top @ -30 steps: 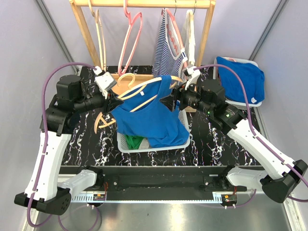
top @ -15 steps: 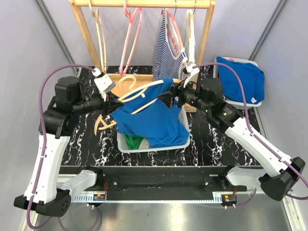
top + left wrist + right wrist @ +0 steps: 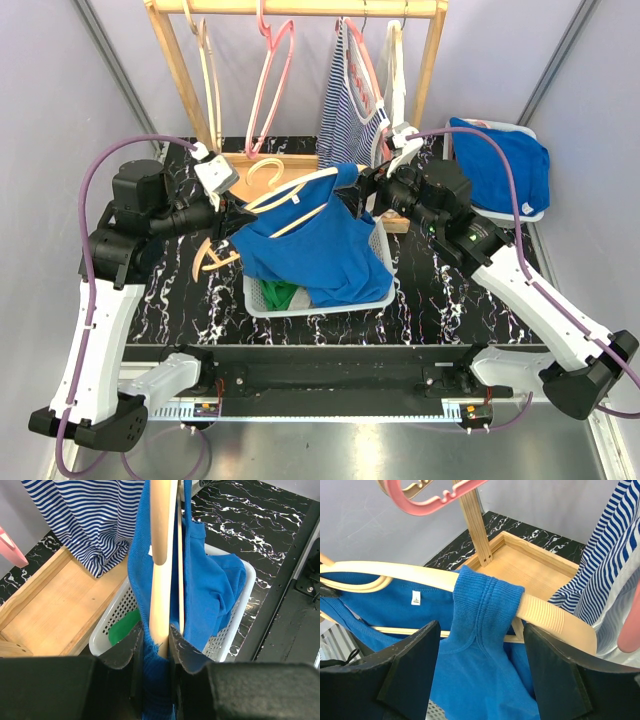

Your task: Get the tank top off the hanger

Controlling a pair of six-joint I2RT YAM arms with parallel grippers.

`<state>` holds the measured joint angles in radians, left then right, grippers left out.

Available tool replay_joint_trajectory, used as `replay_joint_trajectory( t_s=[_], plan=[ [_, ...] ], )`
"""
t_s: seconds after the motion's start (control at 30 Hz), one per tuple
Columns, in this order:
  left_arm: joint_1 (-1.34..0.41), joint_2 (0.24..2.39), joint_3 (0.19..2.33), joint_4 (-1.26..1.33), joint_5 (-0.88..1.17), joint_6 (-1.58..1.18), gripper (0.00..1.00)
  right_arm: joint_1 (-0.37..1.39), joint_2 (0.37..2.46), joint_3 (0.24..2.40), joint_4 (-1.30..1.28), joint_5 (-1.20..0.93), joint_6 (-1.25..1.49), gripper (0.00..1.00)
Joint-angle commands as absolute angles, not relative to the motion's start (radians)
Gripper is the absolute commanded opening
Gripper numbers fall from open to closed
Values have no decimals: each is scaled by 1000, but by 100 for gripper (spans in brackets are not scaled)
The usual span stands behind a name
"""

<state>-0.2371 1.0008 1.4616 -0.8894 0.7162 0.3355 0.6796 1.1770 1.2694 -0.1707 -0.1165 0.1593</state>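
Observation:
A blue tank top (image 3: 320, 250) hangs on a wooden hanger (image 3: 290, 190) held tilted above a white basket (image 3: 262, 308). My left gripper (image 3: 232, 212) is shut on the hanger near its middle, with blue fabric pinched alongside the wood. In the left wrist view the hanger (image 3: 162, 555) runs straight out from between the left gripper's (image 3: 156, 640) fingers. My right gripper (image 3: 362, 190) stands open at the hanger's right end. In the right wrist view the right gripper (image 3: 480, 630) straddles the ribbed blue strap (image 3: 485, 600) draped over the hanger's arm (image 3: 545, 612), without touching it.
Behind stands a wooden rack (image 3: 295, 8) with pink hangers (image 3: 270, 80), a striped top (image 3: 345, 105) and a white garment (image 3: 397, 75). A white bin (image 3: 535, 212) with blue cloth (image 3: 500, 165) sits at the right. A green garment (image 3: 280, 295) lies in the basket.
The right gripper's jaws have spread wider, and it has shifted slightly up and back at the hanger's right end. The left gripper keeps its hold on the hanger.

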Motion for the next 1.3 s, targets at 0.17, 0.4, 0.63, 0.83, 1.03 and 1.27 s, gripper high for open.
replay_joint_trajectory(
  t_s=[0.17, 0.4, 0.63, 0.83, 1.03, 1.27],
  plan=[
    [-236, 973, 1483, -853, 799, 342, 0, 678, 1222, 1318, -91, -153, 213, 67],
    [-238, 976, 1482, -854, 808, 342, 0, 684, 1269, 1341, -46, -207, 270, 52],
    [-238, 977, 1482, -851, 810, 344, 0, 686, 1240, 1347, -72, -198, 264, 8],
    [-238, 974, 1468, -853, 787, 359, 0, 681, 1134, 1335, -172, -65, 236, 0],
    [-238, 970, 1466, -854, 793, 364, 0, 454, 1051, 1267, -199, -26, 354, 0],
    [-238, 963, 1483, -870, 793, 357, 0, 362, 1091, 1210, -253, -26, 373, 0]
  ],
)
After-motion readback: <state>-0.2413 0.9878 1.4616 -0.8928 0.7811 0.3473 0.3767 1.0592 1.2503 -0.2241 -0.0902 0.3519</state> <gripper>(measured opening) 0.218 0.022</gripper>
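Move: The tank top's shoulder strap, round the hanger's free end, lies just in front of the right hand's open fingers: about 2 cm ahead, 3 cm left and 1 cm lower. The striped top hangs some 15 cm straight ahead of that hand; the basket is about 5 cm back, 8 cm left and 28 cm below. From the left hand, already gripping the hanger's other end, the strap is roughly 9 cm ahead and 18 cm right, level. The right hand eases about 3 cm left and a little forward and down onto the shoulder strap, its fingers closing from well open to shut so that they pinch the blue cloth at the hanger's free end. It then sweeps some 14 cm right, away from the left hand, rising about 4 cm and reaching a little forward late on, turning some 20 degrees clockwise and drawing the strap outward past the hanger's end while the left hand keeps its grip on the hanger and cloth and gives back only about a centimetre. ##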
